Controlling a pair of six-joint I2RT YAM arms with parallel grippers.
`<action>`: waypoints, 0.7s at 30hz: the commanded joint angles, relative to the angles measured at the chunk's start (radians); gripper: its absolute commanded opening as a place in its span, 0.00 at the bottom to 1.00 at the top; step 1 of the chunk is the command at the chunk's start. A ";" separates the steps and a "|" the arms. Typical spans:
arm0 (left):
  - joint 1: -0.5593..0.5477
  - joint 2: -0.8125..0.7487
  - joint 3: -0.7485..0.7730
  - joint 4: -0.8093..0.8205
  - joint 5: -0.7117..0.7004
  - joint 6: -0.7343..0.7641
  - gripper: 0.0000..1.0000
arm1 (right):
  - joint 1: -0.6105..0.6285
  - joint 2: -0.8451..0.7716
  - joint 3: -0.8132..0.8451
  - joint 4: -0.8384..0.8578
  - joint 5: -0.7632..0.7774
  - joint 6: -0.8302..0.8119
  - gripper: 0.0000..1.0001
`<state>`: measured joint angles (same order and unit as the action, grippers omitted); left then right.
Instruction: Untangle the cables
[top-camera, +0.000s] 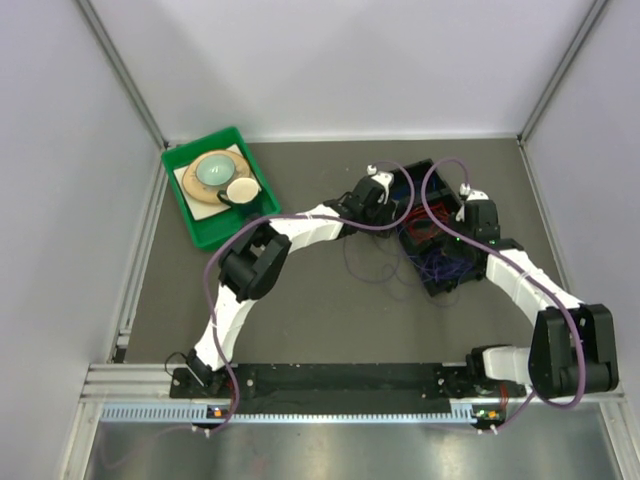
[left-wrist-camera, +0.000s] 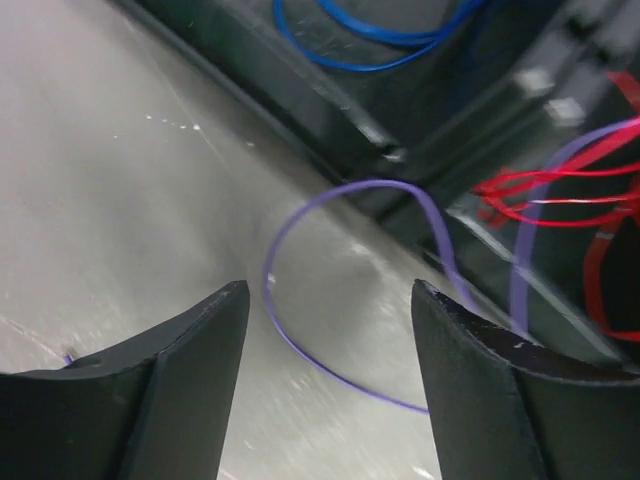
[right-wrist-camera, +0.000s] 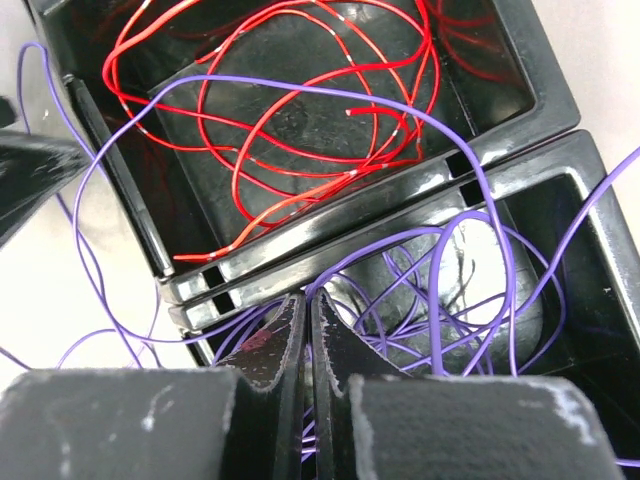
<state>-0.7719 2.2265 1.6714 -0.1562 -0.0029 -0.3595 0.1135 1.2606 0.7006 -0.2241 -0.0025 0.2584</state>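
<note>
The cables lie in and around black trays (top-camera: 432, 250). Red cables (right-wrist-camera: 350, 112) coil in one compartment. Purple cables (right-wrist-camera: 512, 300) fill the neighbouring one and spill over the rim (right-wrist-camera: 400, 195) onto the table. Blue cables (left-wrist-camera: 390, 40) sit in a further compartment. My right gripper (right-wrist-camera: 308, 293) is shut at the tray's rim, with purple strands pinched at its tips. My left gripper (left-wrist-camera: 329, 288) hangs open low over the table beside the trays, and a loose purple loop (left-wrist-camera: 304, 354) lies on the surface between its fingers. From above, the left gripper (top-camera: 388, 200) and right gripper (top-camera: 464, 215) flank the trays.
A green bin (top-camera: 200, 225) holding a plate and a bowl stands at the back left. Purple strands (top-camera: 365, 268) trail over the grey table in front of the trays. Grey walls close in the back and both sides.
</note>
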 joint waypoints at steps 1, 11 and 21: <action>0.002 0.047 0.054 0.072 -0.071 0.083 0.70 | -0.008 -0.040 0.028 0.019 -0.028 0.013 0.00; 0.005 -0.042 -0.004 0.108 0.074 0.027 0.00 | -0.023 -0.096 0.036 -0.014 -0.007 0.024 0.00; -0.012 -0.355 -0.208 0.244 0.383 -0.177 0.00 | -0.070 -0.228 0.034 -0.064 0.030 0.042 0.00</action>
<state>-0.7696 2.0186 1.4769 -0.0441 0.2195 -0.4404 0.0799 1.1011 0.7013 -0.2852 0.0021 0.2790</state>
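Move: A purple loop at the left edge of the black bin lies just off the left hand's open tips, about 2 cm ahead and 2 cm below. From that hand the red cable is some 8 cm to the right and 1 cm ahead, the blue cable about 9 cm ahead and 5 cm right. The right hand already grips a purple strand just over the purple pile, 4 cm below and about 2 cm right and 1 cm back; the left hand's loop is roughly 12 cm to its left, 6 cm ahead. The left fingers shut on the purple loop after easing about 2 cm forward and slightly down, pinching it beside the bin. That hand then draws back towards its base and climbs, some 7 cm each way, tilting a little. The right hand, still pinching its purple strand, rises about 4 cm above the near compartment, slowly at first. ##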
